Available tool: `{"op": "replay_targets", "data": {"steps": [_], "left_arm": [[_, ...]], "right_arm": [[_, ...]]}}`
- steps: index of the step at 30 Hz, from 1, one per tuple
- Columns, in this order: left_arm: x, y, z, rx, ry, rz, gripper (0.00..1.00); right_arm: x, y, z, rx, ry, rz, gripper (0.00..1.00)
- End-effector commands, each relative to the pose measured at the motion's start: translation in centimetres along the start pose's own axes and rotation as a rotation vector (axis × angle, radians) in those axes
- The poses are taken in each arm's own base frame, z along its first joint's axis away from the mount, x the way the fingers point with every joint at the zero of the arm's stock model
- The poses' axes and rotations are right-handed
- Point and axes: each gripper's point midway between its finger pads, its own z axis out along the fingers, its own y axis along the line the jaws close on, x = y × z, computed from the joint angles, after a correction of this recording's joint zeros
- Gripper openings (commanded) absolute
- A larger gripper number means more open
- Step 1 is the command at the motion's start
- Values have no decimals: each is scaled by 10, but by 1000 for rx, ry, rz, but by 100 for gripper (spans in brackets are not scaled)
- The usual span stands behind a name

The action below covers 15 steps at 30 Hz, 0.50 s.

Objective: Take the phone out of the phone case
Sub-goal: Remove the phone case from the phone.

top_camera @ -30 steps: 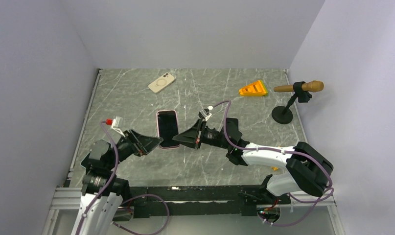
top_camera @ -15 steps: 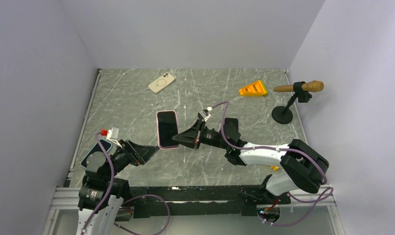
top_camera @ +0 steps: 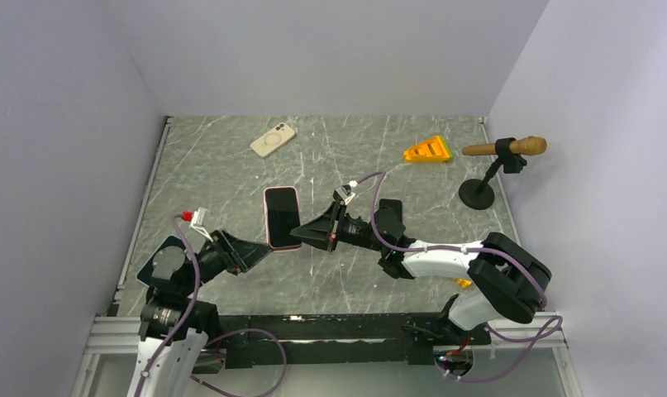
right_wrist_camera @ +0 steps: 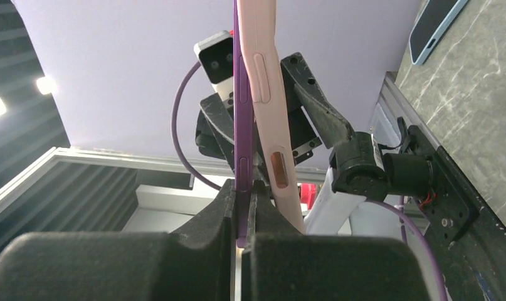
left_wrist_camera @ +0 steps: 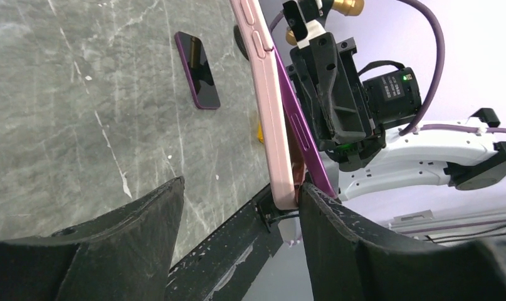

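A purple phone (right_wrist_camera: 241,94) in a pink phone case (right_wrist_camera: 266,81) is held flat above the table (top_camera: 231,165). My right gripper (right_wrist_camera: 242,188) is shut on the phone's bare edge, where the case has peeled away and lies outside the right finger. In the top view the phone (top_camera: 282,217) hangs between the right gripper (top_camera: 301,236) and the left gripper (top_camera: 262,251). My left gripper (left_wrist_camera: 242,186) is open, with the case's (left_wrist_camera: 267,106) lower corner between the jaws, against the right finger (left_wrist_camera: 363,251). The left finger (left_wrist_camera: 112,244) stands clear of it.
A cream phone case (top_camera: 273,139) lies at the back of the table and an orange wedge (top_camera: 427,150) at the back right. A wooden handle on a black stand (top_camera: 503,153) is at the right. A dark phone (left_wrist_camera: 198,70) and a blue-edged phone (right_wrist_camera: 435,25) lie flat.
The left gripper's jaws have narrowed round the case's lower corner and its wrist has shifted a little. The right gripper holds the phone as before.
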Motion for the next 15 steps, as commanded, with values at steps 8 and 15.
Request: {"op": "replay_targets", "data": {"steps": [8,15], "left_arm": [[-11,-31,28,219,76,-49,51],[-12,-37,38,244,88,-68,22]], "right_arm": [[8,34,5,-140,25,-49,0],[11,29,4,-125,25,-51,0]]}}
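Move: The phone case's middle lies about 7 cm ahead of my left hand, 5 cm to its right and some 1 cm higher; the case's near end is right at my upper fingertip. The phone is about 8 cm ahead, 5 cm right and 2 cm up, just above the case, with a gap between them at the near end. From my right hand, pinching the phone, the case's middle is 3 cm ahead, 3 cm left and 1 cm lower. I slip my left hand in under the phone, some 3 cm to the right and 2 cm forward, dipping a little and coming back up, turning about 10 degrees clockwise. As it goes I close its fingers from well open to about a third, the upper one in the gap between phone and case, the lower one beneath the case. My right hand keeps its pinch on the phone and gives barely a centimetre downwards. ##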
